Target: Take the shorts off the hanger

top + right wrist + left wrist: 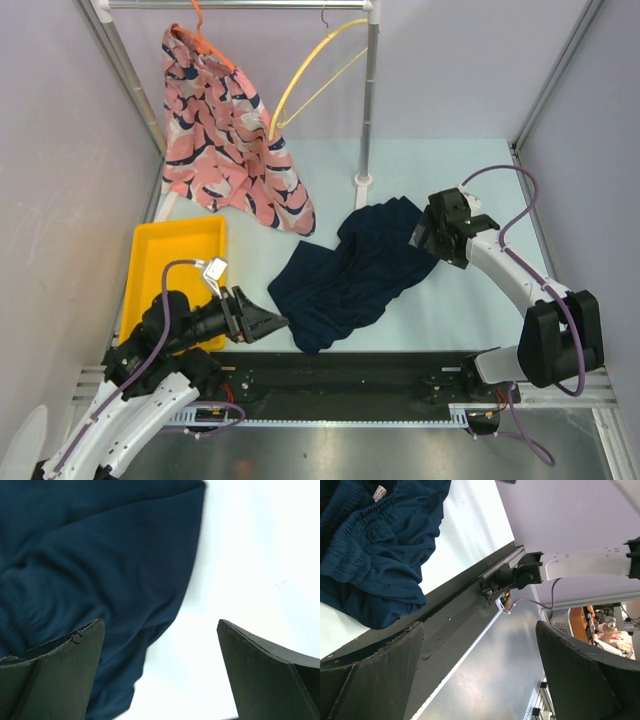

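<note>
Dark navy shorts lie crumpled on the pale table, off any hanger. Salmon-pink printed shorts hang from an orange hanger on the rail at the back left. An empty yellow hanger dangles beside them. My left gripper is open at the navy shorts' near left edge, holding nothing; its wrist view shows the navy shorts above open fingers. My right gripper is open at the cloth's far right end, with the navy shorts under its left finger.
A yellow tray sits at the left of the table. The rack's upright post stands on a foot just behind the navy shorts. A black rail runs along the table's near edge.
</note>
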`<state>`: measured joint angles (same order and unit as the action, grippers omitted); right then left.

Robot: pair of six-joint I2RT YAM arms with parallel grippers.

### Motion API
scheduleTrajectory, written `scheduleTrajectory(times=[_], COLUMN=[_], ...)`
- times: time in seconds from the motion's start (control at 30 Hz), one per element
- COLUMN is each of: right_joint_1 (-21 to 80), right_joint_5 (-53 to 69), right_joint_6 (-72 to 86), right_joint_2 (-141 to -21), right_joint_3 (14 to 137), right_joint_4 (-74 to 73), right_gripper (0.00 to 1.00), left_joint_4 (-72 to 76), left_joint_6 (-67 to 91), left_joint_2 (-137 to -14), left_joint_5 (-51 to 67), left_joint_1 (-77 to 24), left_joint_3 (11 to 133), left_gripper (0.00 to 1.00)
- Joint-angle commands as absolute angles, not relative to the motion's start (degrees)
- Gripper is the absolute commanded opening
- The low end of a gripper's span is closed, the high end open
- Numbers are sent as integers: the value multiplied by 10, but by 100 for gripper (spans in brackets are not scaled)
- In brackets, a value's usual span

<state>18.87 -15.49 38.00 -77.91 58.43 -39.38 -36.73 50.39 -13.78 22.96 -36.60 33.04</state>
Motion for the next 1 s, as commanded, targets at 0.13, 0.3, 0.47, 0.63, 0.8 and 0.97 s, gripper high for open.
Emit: scheduleTrajectory(times=[0.13, 0.3, 0.47, 0.63, 0.8, 0.97], right_joint_1=[107, 66, 49, 43, 43, 47], right_joint_5=[-115, -87, -66, -57, -64, -49], right_joint_6=[383, 372, 359, 340, 333, 322], right_joint_2=[-798, -827, -883, -917, -935, -950], right_joint_3=[524, 516, 516, 516, 516, 516], right_joint_4=[-254, -194, -153, -125, -115, -103], right_gripper=[97, 88, 85, 69, 47, 27], left_joint_4=[-418, -430, -447, -456, -467, -474], left_joint_6=[537, 539, 529, 537, 541, 541], left_joint_2=[-73, -62, -68, -52, -43, -41], left_joint_5=[207, 200, 194, 185, 181, 181], left_joint_1=[-367, -367, -367, -367, -367, -367], left_joint_3=[350, 363, 377, 381, 381, 380], left_gripper=[98, 98, 98, 98, 98, 98])
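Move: The shorts lie crumpled on the table. Their middle is about 15 cm to the left of my right hand, 2 cm back and 10 cm below, and their right-hand corner is roughly 6 cm ahead, 5 cm right and 9 cm down. The rack foot stands some 21 cm ahead of that hand and 14 cm left. From my left hand the middle of the shorts is about 20 cm ahead, 12 cm right and 21 cm below. I bring my right hand down about 8.5 cm onto the shorts' right-hand corner, first sliding right as I sink, then reaching forward some 6 cm before the last drop. My fingers, wide open at first, draw in to about a third open around the cloth's edge. Meanwhile my left hand eases back and left about 3 cm, still open. ##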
